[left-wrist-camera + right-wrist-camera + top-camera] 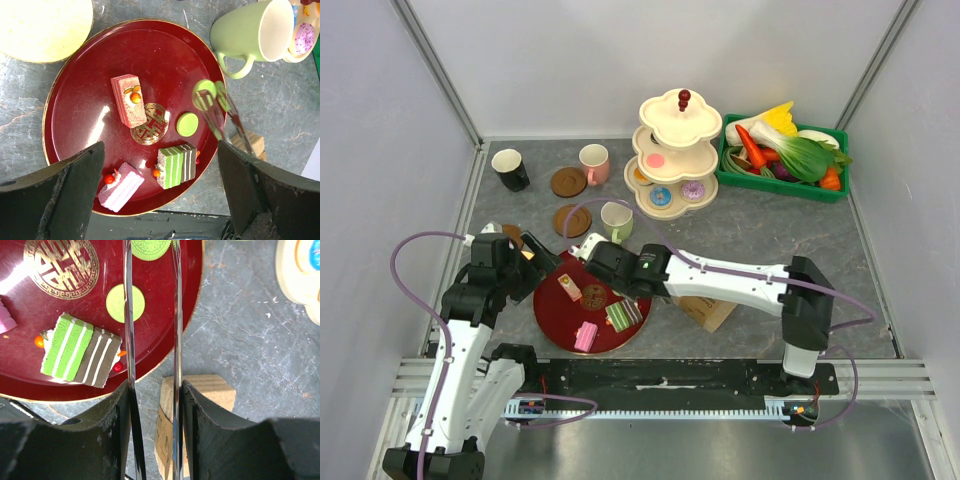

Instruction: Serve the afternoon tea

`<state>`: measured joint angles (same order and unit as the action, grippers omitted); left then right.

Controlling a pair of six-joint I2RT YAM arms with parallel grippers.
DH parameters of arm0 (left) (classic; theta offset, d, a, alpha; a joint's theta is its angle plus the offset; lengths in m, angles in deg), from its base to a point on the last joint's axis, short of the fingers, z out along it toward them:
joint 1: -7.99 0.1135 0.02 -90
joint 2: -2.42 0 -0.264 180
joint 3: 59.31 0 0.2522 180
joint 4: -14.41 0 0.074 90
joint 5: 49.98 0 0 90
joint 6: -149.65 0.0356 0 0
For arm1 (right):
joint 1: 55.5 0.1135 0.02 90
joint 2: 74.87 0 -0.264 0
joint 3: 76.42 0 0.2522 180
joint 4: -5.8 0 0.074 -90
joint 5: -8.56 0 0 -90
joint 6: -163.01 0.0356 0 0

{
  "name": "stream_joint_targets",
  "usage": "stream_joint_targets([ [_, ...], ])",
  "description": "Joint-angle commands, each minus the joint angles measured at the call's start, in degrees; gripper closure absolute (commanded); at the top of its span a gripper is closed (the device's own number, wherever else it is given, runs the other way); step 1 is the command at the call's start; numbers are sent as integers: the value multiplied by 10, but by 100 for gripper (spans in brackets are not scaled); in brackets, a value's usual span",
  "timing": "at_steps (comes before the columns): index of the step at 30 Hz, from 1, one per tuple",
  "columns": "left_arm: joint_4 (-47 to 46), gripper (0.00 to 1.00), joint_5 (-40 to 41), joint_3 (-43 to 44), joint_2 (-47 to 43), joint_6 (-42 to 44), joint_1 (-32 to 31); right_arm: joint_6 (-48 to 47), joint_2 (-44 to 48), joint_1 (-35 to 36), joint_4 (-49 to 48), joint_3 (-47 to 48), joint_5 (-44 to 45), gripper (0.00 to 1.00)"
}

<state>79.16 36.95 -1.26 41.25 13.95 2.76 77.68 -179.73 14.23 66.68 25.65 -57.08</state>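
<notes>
A round red tray (552,318) carries a pink-red cake slice (128,100), a green-and-brown striped slice (176,165), a pink slice (120,185) and a green macaron (187,124). My right gripper (155,387) is shut on metal tongs (129,315). The tongs' tips sit either side of a second green macaron (150,247) over the tray's right edge. My left gripper (161,165) hangs open above the back-left edge of the tray, holding nothing. A pale-green mug (616,220) stands just behind the tray.
A tan block (200,390) lies under my right gripper, right of the tray. Farther back are a pink mug (595,163), a black mug (510,169), two brown coasters (568,181), a tiered stand (675,150) holding donuts, and a green crate (782,180) of vegetables.
</notes>
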Motion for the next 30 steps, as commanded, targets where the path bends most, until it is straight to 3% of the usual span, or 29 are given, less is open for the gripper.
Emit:
stream_joint_targets([
  [1,5,1,6,21,-7,20,0,15,68,1,-17,20,31,52],
  [7,4,1,6,22,-6,20,0,18,115,-19,-14,35,93,53],
  [13,4,1,9,25,-5,21,0,8,131,-121,-16,51,99,54],
  [19,2,1,15,29,-8,24,0,-12,106,-201,-29,79,100,54],
  [30,-8,1,18,31,2,34,0,-63,32,-277,-63,133,64,55],
])
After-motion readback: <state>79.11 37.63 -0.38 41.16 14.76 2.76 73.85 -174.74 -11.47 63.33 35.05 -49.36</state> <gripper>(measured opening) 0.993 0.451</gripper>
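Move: The tongs in the right hand already hold a green macaron clear of the tray. The stand's middle tier lies roughly 27 cm ahead of this hand, 9 cm to the right and slightly below. The green mug is about 16 cm ahead and 5 cm left; the last green macaron is 2 cm ahead, 4 cm left and 11 cm down. From the left hand, the tier is some 27 cm ahead and 32 cm right. Right hand rises 11 cm, then swings forward 17 cm and right towards the stand, turning clockwise, tongs still gripping. ##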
